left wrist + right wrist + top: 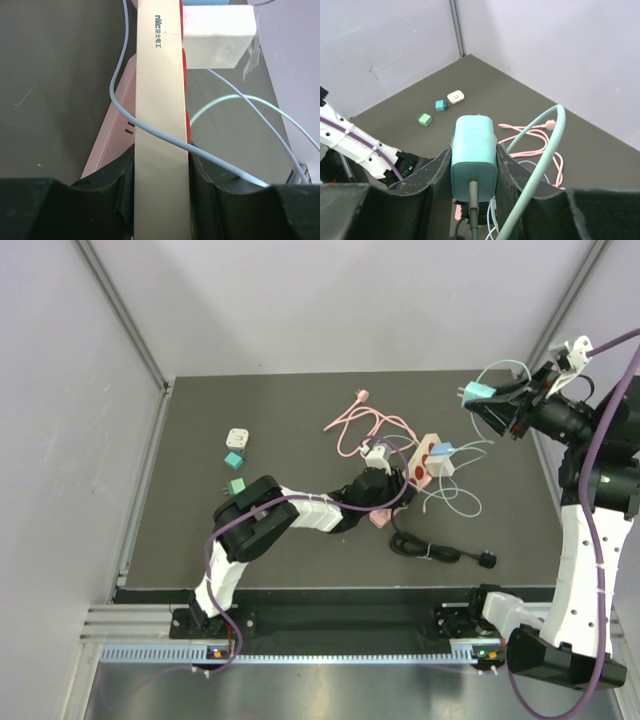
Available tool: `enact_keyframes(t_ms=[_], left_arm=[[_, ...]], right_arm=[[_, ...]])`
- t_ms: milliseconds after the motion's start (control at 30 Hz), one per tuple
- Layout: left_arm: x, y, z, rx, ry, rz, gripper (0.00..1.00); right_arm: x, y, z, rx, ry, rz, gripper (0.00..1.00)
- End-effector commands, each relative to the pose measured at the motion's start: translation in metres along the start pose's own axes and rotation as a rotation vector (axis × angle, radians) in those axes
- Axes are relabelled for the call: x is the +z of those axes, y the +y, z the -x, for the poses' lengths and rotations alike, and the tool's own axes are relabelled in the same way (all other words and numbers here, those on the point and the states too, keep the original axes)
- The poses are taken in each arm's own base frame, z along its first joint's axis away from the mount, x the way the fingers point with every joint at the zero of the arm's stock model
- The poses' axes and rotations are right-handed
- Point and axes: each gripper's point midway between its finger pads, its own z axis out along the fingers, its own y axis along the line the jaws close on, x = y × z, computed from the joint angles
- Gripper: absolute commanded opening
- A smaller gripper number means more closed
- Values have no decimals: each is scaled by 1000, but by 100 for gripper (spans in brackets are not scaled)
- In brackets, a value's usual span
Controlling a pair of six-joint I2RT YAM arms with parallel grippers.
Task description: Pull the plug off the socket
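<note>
The socket (425,455) is a beige power strip with a red face, lying mid-table. My left gripper (385,490) is shut on its near end. In the left wrist view the strip (160,100) stands on edge between the black fingers (112,195), and a white adapter (217,42) is still plugged in at its far end. A teal plug (475,392) hangs in the air at the far right, clear of the socket, with my right gripper (492,402) shut on it. In the right wrist view the plug (473,150) sits squeezed between both fingers, its teal cable (540,145) looping off to the right.
A pink cable (365,420) lies behind the socket and a black cable (435,552) in front of it. Pale thin cables (455,495) trail to the right. Three small adapters (238,437) (233,459) (236,485) sit at the left. A pink block (112,145) lies beside the strip.
</note>
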Motion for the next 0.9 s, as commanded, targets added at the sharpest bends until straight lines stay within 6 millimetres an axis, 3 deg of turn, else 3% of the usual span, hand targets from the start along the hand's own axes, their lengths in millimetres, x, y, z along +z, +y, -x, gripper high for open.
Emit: enact_keyframes(t_ms=[0, 133, 233, 300, 500, 633, 700, 867], left_arm=[[-6, -62, 38, -17, -70, -208, 42], [-10, -61, 39, -17, -62, -213, 35], [-12, -60, 41, -21, -67, -219, 14], [-13, -58, 44, -29, -74, -216, 8], [-13, -54, 49, -40, -79, -210, 15], [-12, -55, 52, -39, -82, -210, 32], [-14, -58, 49, -29, -58, -233, 33], [-18, -59, 54, -13, -64, -233, 32]], right_arm=[[-6, 14, 37, -90, -71, -2, 0], [-9, 25, 57, -125, -113, 14, 0], [-11, 37, 75, -137, -146, 46, 0], [-13, 46, 88, -144, -160, 69, 0], [-18, 66, 118, -179, -210, 115, 0], [-18, 66, 122, -177, -212, 114, 0], [-19, 62, 121, -153, -200, 77, 0], [-23, 12, 123, -256, -150, -185, 0]])
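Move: The right hand, holding the teal plug already free, is high up: the beige socket strip lies about 10 cm ahead, 8 cm left and 38 cm below. The white plug on the strip stands 10 cm ahead and 3 left of that hand, the blue plug 14 ahead and 2 left; the coiled black cord lies 8 back and 6 left. From the left hand gripping the strip, its middle is some 5 cm ahead and 4 right, about level. Still pinching the teal plug, the right hand keeps lifting it away from the socket strip, rising about 13 cm and easing back some 5 cm before coming slightly forward again at the end, the fingers tilting up roughly 15 degrees and drawing the mint cord up. The left hand keeps its grip on the strip, almost in place, turning it only slightly clockwise. ##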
